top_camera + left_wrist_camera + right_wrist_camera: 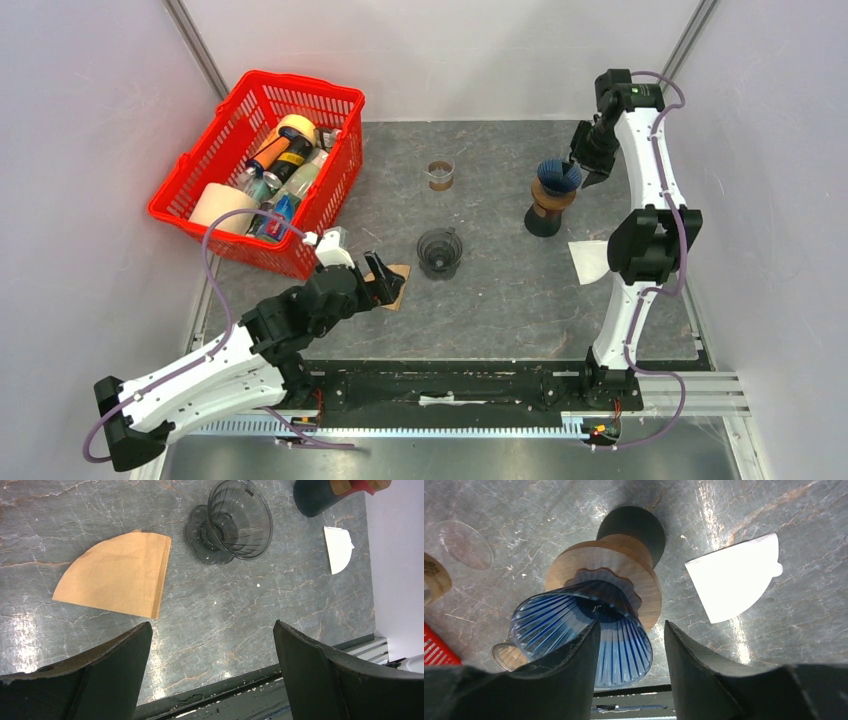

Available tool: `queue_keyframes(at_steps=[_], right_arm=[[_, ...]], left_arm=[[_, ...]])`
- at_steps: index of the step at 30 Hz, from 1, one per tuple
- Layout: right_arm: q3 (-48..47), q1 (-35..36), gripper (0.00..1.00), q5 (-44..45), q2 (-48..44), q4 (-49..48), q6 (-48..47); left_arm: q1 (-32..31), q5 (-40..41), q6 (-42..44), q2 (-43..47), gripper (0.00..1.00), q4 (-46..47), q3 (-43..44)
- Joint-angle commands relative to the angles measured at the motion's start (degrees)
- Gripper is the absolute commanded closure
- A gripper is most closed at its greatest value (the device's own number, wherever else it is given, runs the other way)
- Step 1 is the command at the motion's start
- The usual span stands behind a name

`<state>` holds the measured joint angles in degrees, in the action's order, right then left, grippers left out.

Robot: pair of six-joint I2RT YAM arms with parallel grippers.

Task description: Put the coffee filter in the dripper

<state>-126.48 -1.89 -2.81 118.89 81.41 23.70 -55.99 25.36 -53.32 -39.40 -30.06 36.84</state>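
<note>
A brown paper coffee filter [117,575] lies flat on the grey table, left of a dark clear dripper [235,525] that stands upright and empty. My left gripper [211,625] hovers open near the filter, nothing between its fingers; from above it partly covers the brown filter [403,278]. A blue ribbed dripper [549,615] sits on a wood-and-black stand [634,565] at the back right. My right gripper [632,625] is open astride the blue dripper's rim, one finger inside it and one outside. A white filter [736,577] lies flat beside the stand.
A red basket [190,190] full of bottles and other items stands at the back left. A small clear cup [441,175] stands at the back centre. A black rail [450,385] runs along the table's near edge.
</note>
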Motion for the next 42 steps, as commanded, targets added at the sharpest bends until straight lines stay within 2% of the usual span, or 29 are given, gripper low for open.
queue_keyframes(at_steps=[1,3,5,6,7,11,16,19,24,31,38,42], right_arm=[[-5.25,0.04,0.4,-1.49,-4.34,1.09,-1.93],[-6.12,0.04,0.24,-1.18,-6.76,0.6,-2.1],[-5.66,0.04,0.15,-0.08,-10.19,-0.85,-2.01],[-4.71,0.04,0.04,0.96,-12.37,-1.77,-1.67],[-2.67,0.01,0.03,2.08,-15.04,-3.26,-1.57],[10.82,-0.05,0.03,2.46,-27.29,-12.69,-1.22],[32.29,-0.22,0.03,11.46,-43.17,-27.81,3.51],[44.01,-0.32,0.03,12.09,-51.73,-35.55,4.7],[56.7,-0.31,0.03,10.02,-62.3,-39.09,6.1],[68.06,-0.33,0.03,4.3,-67.25,-38.96,6.83],[72.22,-0.31,0.03,0.02,-67.36,-38.44,6.45],[73.3,-0.37,0.03,7.06,-64.2,-36.66,8.81]], left_arm=[[-0.02,1.72,-0.12,0.0,0.02,0.46,2.67],[-0.01,2.84,-0.12,0.12,0.02,-0.55,3.12],[-0.05,4.07,-0.33,0.26,0.02,-1.91,3.65],[-0.05,4.74,-0.53,0.34,0.02,-2.7,3.97],[-0.02,5.07,-0.64,0.45,0.02,-3.3,4.08],[-0.04,6.25,-1.08,1.13,0.02,-4.86,4.13],[0.0,7.13,-2.01,2.23,0.02,-6.69,4.11],[0.01,7.8,-2.85,2.31,0.02,-7.84,3.78],[0.01,9.37,-5.08,1.54,0.02,-11.28,3.68],[0.0,9.52,-7.06,0.91,0.02,-11.54,1.91],[0.04,9.98,-9.16,-0.62,0.01,-11.41,0.59],[0.25,9.6,-10.45,-1.55,0.0,-9.99,-0.28]])
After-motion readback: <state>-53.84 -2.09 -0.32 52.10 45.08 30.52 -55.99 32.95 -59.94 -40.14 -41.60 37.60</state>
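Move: Roughly 9 cm back and 6 cm to the right of the right hand, 17 cm below, lies the white filter. The blue dripper's middle is 4 cm to that hand's left, level with it and 5 cm down, its near rim between the half-open fingertips; the glass cup stands about 26 cm left and 9 cm back. From the left hand, the brown filter lies some 7 cm ahead, 5 cm left, 17 cm below. Springing wide open, the right fingers pull up off the dripper's rim. The right hand rises some 14 cm while swinging back towards its base, tips its fingers about 30 degrees up to point forward-down, then sinks to its starting height, 16 cm farther back, just behind and left of the white filter. Meanwhile the open left hand slides 4 cm left and sinks slightly towards the brown filter. ##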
